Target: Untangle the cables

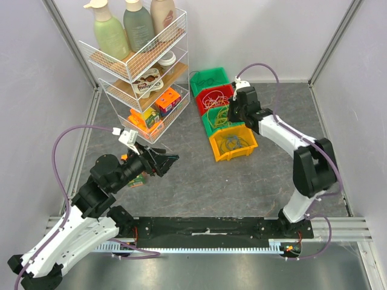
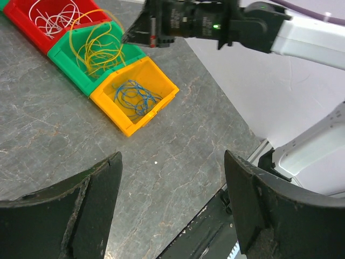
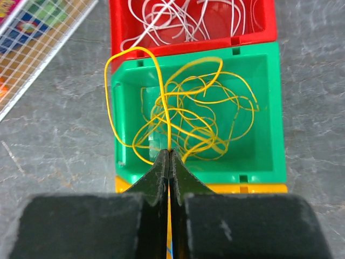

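The cables lie sorted in a row of small bins. A yellow cable [image 3: 199, 124] coils in the green bin [image 3: 269, 108], and one loop of it arches out over the bin's left wall. My right gripper [image 3: 170, 152] is shut on a strand of that yellow cable just above the bin's near wall; from above it hangs over that green bin [image 1: 211, 124]. White cables [image 3: 183, 21] fill the red bin [image 3: 121, 27] behind. Blue cables [image 2: 137, 97] lie in the yellow bin [image 2: 161, 105]. My left gripper [image 2: 172, 156] is open and empty, hovering over bare table left of the bins.
A wire rack [image 1: 139, 66] with bottles and boxes stands at the back left, close to the bins. Another green bin [image 1: 208, 78] sits at the far end of the row. A small box [image 1: 136, 180] lies by the left arm. Walls enclose the table on three sides.
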Robot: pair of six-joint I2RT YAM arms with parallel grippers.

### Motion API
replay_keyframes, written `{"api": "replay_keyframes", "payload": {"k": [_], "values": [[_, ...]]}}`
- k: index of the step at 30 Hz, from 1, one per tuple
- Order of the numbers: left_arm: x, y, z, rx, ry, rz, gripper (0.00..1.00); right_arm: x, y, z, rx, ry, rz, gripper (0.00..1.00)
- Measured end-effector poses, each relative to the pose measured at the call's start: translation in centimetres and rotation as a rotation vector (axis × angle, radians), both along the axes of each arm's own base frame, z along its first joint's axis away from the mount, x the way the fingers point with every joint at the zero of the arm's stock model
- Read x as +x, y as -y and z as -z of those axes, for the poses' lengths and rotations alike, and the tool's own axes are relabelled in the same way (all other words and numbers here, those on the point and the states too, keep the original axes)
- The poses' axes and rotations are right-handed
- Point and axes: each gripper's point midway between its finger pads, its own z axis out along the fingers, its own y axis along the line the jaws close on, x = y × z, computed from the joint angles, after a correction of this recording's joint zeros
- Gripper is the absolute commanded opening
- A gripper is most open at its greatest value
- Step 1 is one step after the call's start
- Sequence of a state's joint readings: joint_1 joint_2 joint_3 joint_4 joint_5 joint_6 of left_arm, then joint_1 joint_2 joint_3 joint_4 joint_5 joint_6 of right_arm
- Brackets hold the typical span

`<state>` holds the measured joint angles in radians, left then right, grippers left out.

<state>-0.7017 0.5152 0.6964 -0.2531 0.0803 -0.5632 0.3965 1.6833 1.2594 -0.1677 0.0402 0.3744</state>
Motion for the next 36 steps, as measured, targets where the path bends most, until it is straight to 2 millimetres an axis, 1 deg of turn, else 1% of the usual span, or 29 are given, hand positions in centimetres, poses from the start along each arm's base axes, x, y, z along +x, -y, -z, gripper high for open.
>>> {"api": "replay_keyframes", "payload": {"k": [1,3,8,10,13,18,22,29,33,35,36], "values": [[-0.1,-0.1,0.0,-0.001,0.001,0.0,0.82,0.5,-0.2,1.1,0.0,-0.032,0.007,0.0],[-0.1,-0.1,0.0,-0.001,0.001,0.0,0.82,1.2,-0.6,2.7,0.0,-0.07,0.019,0.0],[-0.2,-0.2,0.1,0.003,-0.004,0.0,0.82,3.0,-1.2,6.0,-0.011,-0.135,0.043,0.0],[-0.2,-0.2,0.3,0.007,-0.009,0.0,0.82,3.4,-1.2,7.1,-0.026,-0.155,0.054,0.0],[-0.2,-0.2,0.6,0.015,-0.019,0.0,0.82,3.9,-0.5,8.5,-0.075,-0.182,0.075,0.0],[-0.3,-0.2,1.0,0.025,-0.03,0.0,0.82,5.5,1.2,9.0,-0.187,-0.164,0.1,0.0],[-0.3,-0.2,1.4,0.032,-0.038,0.0,0.82,5.7,2.5,9.1,-0.279,-0.162,0.102,0.0],[-0.2,-0.1,1.9,0.043,-0.053,0.004,0.82,4.9,3.0,9.6,-0.365,-0.185,0.016,0.0],[-0.1,0.1,2.1,0.048,-0.059,0.008,0.82,4.6,3.2,9.6,-0.451,-0.176,-0.043,0.01],[-0.1,0.1,2.2,0.05,-0.061,0.009,0.82,4.6,3.4,9.6,-0.493,-0.169,-0.061,0.06],[-0.1,0.1,2.2,0.051,-0.063,0.009,0.82,4.6,3.4,9.6,-0.507,-0.168,-0.069,0.15]]}}
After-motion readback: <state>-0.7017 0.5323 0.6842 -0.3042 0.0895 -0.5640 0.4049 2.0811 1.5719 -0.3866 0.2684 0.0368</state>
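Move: The right gripper holds the yellow cable over the near green bin. That bin's middle lies about 3 cm ahead of it, 1 cm to its right and some 13 cm below. From the same gripper the red bin is roughly 12 cm ahead and 2 cm left, and the yellow bin about 6 cm back and 5 cm right. From the left gripper, the green bin is some 28 cm ahead, 12 cm right and 27 cm below. Lower the right gripper about 10 cm towards the green bin, reaching some 5 cm forward as it sinks, with the fingers kept shut on the yellow cable. Once nearly down, swing it a few centimetres right across the coils, roll its left side down nearly 30 degrees and tip the fingers slightly down. Let the empty, open left gripper sink about 2 cm. ##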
